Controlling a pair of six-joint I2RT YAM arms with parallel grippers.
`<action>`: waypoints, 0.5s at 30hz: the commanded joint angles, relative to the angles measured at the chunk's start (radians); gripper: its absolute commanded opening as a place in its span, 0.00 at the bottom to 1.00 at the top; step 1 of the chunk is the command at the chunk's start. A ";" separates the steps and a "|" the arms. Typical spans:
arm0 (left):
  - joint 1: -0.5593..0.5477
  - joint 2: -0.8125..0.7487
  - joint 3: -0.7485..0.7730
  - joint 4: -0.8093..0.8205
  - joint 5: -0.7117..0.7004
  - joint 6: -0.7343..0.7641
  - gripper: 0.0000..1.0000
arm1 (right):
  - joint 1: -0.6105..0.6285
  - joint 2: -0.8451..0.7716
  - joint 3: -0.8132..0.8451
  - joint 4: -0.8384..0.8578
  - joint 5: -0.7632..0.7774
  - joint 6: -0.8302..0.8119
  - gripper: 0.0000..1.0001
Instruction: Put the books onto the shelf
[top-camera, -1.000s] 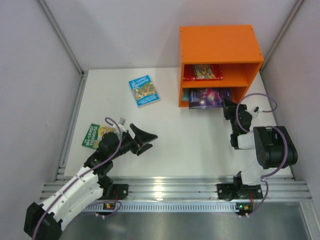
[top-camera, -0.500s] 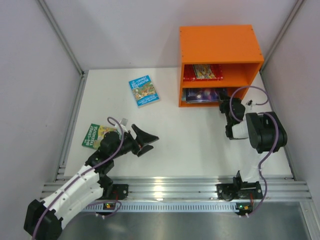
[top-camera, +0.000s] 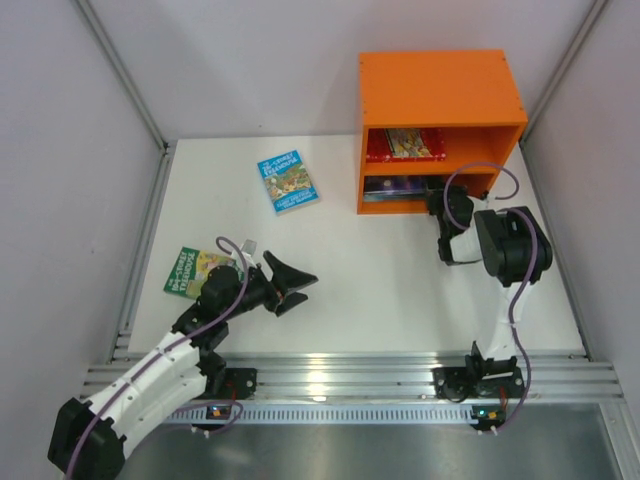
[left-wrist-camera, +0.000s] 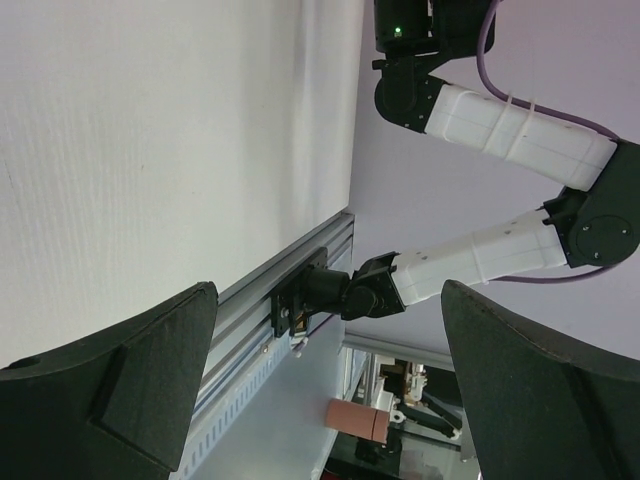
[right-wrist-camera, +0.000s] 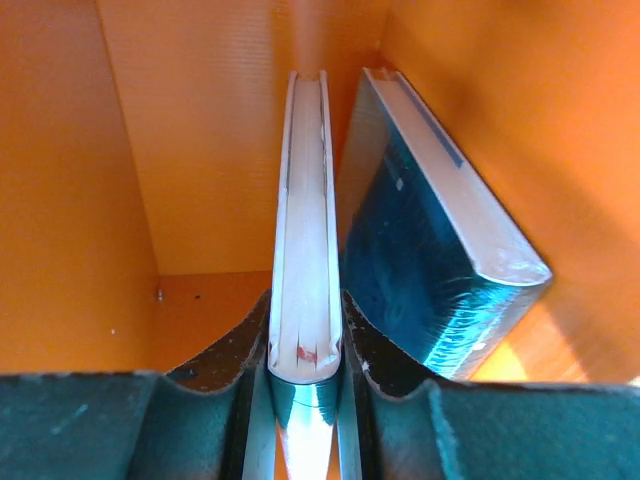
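Observation:
The orange shelf (top-camera: 441, 88) stands at the back right. My right gripper (top-camera: 447, 206) is shut on a dark purple book (top-camera: 400, 186) and reaches into the lower compartment. In the right wrist view that book (right-wrist-camera: 305, 200) stands edge-on between my fingers (right-wrist-camera: 232, 345), and a teal-blue book (right-wrist-camera: 430, 230) leans beside it inside the orange walls (right-wrist-camera: 200, 130). A red-bordered book (top-camera: 402, 144) lies in the upper compartment. A light-blue book (top-camera: 288, 182) lies on the table. A green book (top-camera: 192, 271) lies at the left, partly under my left arm. My left gripper (top-camera: 292, 285) is open and holds nothing.
The white table (top-camera: 370, 290) is framed by grey walls and an aluminium rail (top-camera: 340, 375) at the near edge. The left wrist view shows its fingers (left-wrist-camera: 120, 380) wide apart, with the right arm's base (left-wrist-camera: 330, 295) on the rail between them.
My right gripper has pushed the purple book further into the lower compartment, so little of it now sticks out. The left arm has barely moved.

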 joint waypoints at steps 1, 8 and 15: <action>0.006 -0.022 0.000 0.058 0.013 -0.008 0.98 | 0.030 -0.013 0.051 0.289 -0.008 0.083 0.21; 0.006 -0.034 0.002 0.049 0.016 -0.011 0.98 | 0.029 -0.044 0.002 0.156 -0.054 0.147 0.52; 0.006 -0.083 0.000 0.012 0.004 -0.021 0.98 | 0.040 -0.139 -0.021 -0.121 -0.078 0.212 0.60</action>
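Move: The right hand holds the purple book flat inside the shelf's lower compartment, gripping its right front end; the book's middle lies about 7 cm to the left, 5 cm ahead and level with the hand. The teal book, on which it is to lie, is at about the same spot, some 3 cm below the hand. The red book stands directly over it, roughly 11 cm above the hand. From the left hand the purple book lies some 38 cm ahead, 24 cm right and 6 cm below. The right fingers open around the purple book while the wrist rolls about 10 degrees, the hand's left side rising. ##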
